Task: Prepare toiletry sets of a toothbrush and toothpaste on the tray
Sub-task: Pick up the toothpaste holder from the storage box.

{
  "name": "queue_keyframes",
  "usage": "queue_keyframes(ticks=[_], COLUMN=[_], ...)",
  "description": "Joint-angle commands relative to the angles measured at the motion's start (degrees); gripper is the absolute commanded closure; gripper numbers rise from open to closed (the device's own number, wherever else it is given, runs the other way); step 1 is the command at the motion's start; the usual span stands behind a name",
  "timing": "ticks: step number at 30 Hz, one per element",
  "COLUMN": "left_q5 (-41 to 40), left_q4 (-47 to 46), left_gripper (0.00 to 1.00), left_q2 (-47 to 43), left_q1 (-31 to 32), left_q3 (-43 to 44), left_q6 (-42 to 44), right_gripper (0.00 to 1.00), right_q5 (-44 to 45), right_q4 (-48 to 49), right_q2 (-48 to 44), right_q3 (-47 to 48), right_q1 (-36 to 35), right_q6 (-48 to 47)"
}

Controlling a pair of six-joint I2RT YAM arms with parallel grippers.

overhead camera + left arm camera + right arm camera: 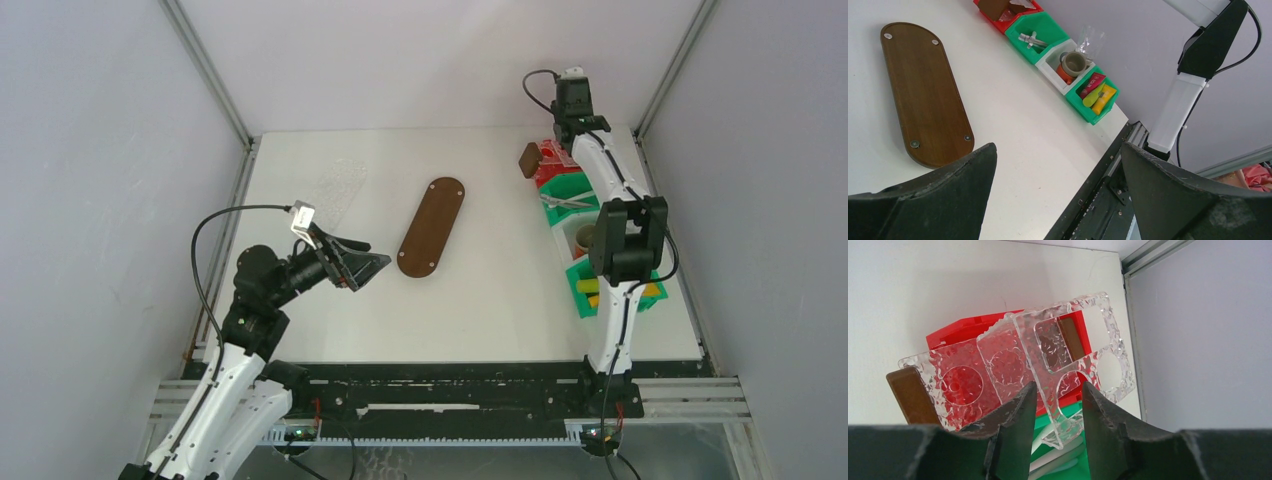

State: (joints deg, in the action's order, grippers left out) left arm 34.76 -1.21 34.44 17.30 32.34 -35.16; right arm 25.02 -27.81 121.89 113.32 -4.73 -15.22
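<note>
The brown oval wooden tray (432, 226) (923, 90) lies bare mid-table. Toothpaste tubes, one pink-red (1092, 84) and one lime green (1092, 97), lie in the nearest green bin (1108, 111) beside a yellow tube (1103, 100). White toothbrushes (1030, 39) lie in the farther green bin. My right gripper (1058, 386) hangs over the red bin (955, 332), jaws part-way apart, straddling the corner of a clear textured holder plate (1073, 347) that leans in the bin. Left of the tray, my left gripper (1058, 146) (378, 252) hovers wide open, holding nothing.
A row of bins runs along the table's right edge: red (553, 160), green (568, 205), white with a cup (580, 236), green (600, 292). A brown wooden piece (910, 395) and another clear plate (955, 385) lean in the red bin. A clear textured sheet (340, 185) lies far left.
</note>
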Motion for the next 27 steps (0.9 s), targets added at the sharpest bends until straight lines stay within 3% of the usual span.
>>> queue_keyframes(ticks=[1,13,20,27], left_q5=[0.83,0.88,0.84,0.8], left_q4=[-2.48,-2.48,-2.48,-2.48], left_gripper=[0.03,0.03,0.03,0.03], left_q2=[-0.72,-0.74,-0.73,-0.86], left_q1=[0.32,0.57,0.76,0.79], left_q3=[-1.22,-1.22,-1.22,-1.17], left_q6=[-0.71,-0.62,-0.59,-0.62], right_gripper=[0.54,0.55,0.77,0.88], right_q5=[1.59,2.89,4.7,5.67], right_q4=[1.82,2.15,3.19,4.97], right_q2=[1.09,3.23,2.61,-0.64], right_q3=[2.61,2.44,2.02,0.65], right_q1=[-0.52,-0.44,-0.96,-1.44], right_q6=[-1.53,-2.68,-4.42,-5.72])
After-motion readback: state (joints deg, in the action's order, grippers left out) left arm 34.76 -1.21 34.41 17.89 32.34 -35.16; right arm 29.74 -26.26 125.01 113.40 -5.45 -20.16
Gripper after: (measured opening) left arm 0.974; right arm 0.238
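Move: The clear toothpaste holder stands over the red bin with one upright edge already between the right hand's open fingertips. Its middle is about 3 cm ahead, 2 cm left and 3 cm below. The red bin lies some 3 cm ahead, 2 cm left and 12 cm down; the green toothbrush bin 8 cm back, 3 cm left and 14 cm down; the brown block 13 cm left, 1 cm ahead and 8 cm down. From the left hand the holder is roughly 38 cm forward, 56 cm right and 12 cm lower. The clear holder's upright edge is taken between the right fingertips: they sink about 2.5 cm farther down around it, half open, then close to roughly a quarter open and pinch it. While closing, the hand eases less than 1 cm up and to the right, rolling some 5 degrees with its right side rising. ##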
